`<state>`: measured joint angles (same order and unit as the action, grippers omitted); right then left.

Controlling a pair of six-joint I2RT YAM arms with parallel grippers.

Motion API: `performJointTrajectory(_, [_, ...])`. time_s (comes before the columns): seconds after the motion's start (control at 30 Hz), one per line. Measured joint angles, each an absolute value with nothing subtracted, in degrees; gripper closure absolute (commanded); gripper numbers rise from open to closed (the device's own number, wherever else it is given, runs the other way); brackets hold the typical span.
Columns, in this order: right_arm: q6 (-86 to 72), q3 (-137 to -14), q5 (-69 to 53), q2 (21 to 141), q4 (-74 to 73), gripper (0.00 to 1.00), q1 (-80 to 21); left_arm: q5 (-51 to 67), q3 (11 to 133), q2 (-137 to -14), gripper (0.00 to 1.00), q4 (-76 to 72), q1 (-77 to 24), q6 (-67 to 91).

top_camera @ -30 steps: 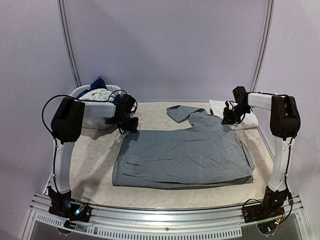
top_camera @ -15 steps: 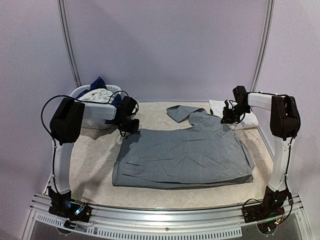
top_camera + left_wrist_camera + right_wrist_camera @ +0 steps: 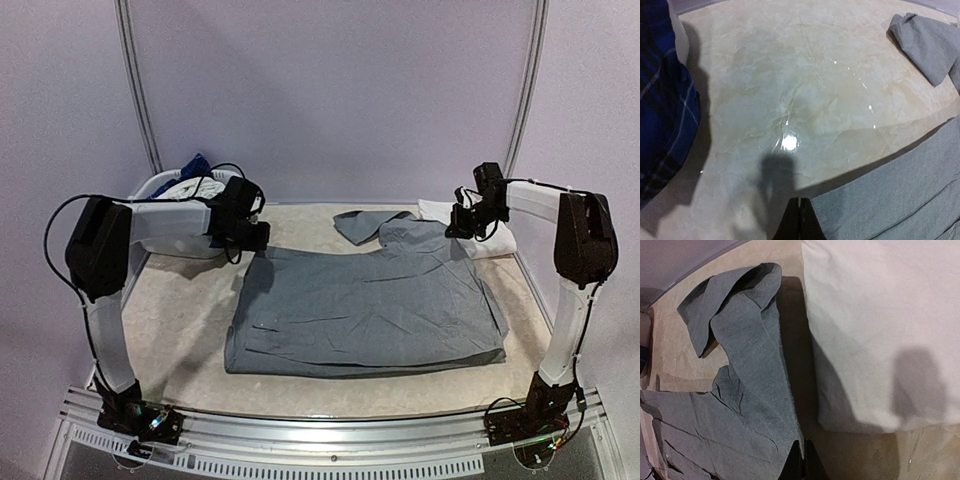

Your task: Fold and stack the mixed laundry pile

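Observation:
A plain grey T-shirt [image 3: 365,310] lies spread flat across the middle of the table, one sleeve [image 3: 355,225] folded over at the far side. My left gripper [image 3: 257,243] is shut on the shirt's far left corner [image 3: 840,205], which is raised a little off the table. My right gripper [image 3: 462,230] is shut on the shirt's far right edge [image 3: 785,405], the cloth pinched between its fingertips. Blue plaid [image 3: 660,100] and white pieces sit in the basket at the far left. A folded white piece [image 3: 880,330] lies right of my right gripper.
A white oval basket [image 3: 160,186] stands at the table's far left corner, close behind my left arm. The folded white piece [image 3: 497,242] sits at the far right corner near the table's edge. Bare beige tabletop [image 3: 180,310] shows left of the shirt.
My left gripper has shut on the shirt's far left corner and drawn up and back with it. The right gripper has risen slightly, still holding the far right edge.

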<state>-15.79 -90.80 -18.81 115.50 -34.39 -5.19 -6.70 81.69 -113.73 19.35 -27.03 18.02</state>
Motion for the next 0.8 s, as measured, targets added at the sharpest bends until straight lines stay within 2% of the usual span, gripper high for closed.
performJointTrajectory(0.33, [-16.4,-82.5,-16.2,110.5,-32.2,1.00,-5.2,-7.9,71.1,-109.2,1.00,16.5,-27.2,18.1])
performJointTrajectory(0.8, [-17.8,-76.4,-13.5,106.2,-29.8,0.99,-5.2,-8.4,64.4,-101.0,1.00,13.6,-29.6,18.5])
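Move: Lying some 34 cm back from the left hand, about 3 cm to its left and 8 cm below, is the grey shirt's near left corner; the basket stands around 7 cm ahead and 19 cm to its left, level in height. For the right hand, the near right corner is some 34 cm back, 3 cm right and 9 cm below. About 8 cm below that hand, the white folded shirt lies 7 cm ahead and 7 cm right, the sleeve end 8 cm ahead and 20 cm left. Drawing back together towards the near edge, both shut grippers keep their hold on the raised far edge of the grey shirt. The left goes about 6 cm, dipping a couple of centimetres before coming up again; the right travels some 4 cm, drifting about 2 cm rightward as it leaves the white folded shirt. ##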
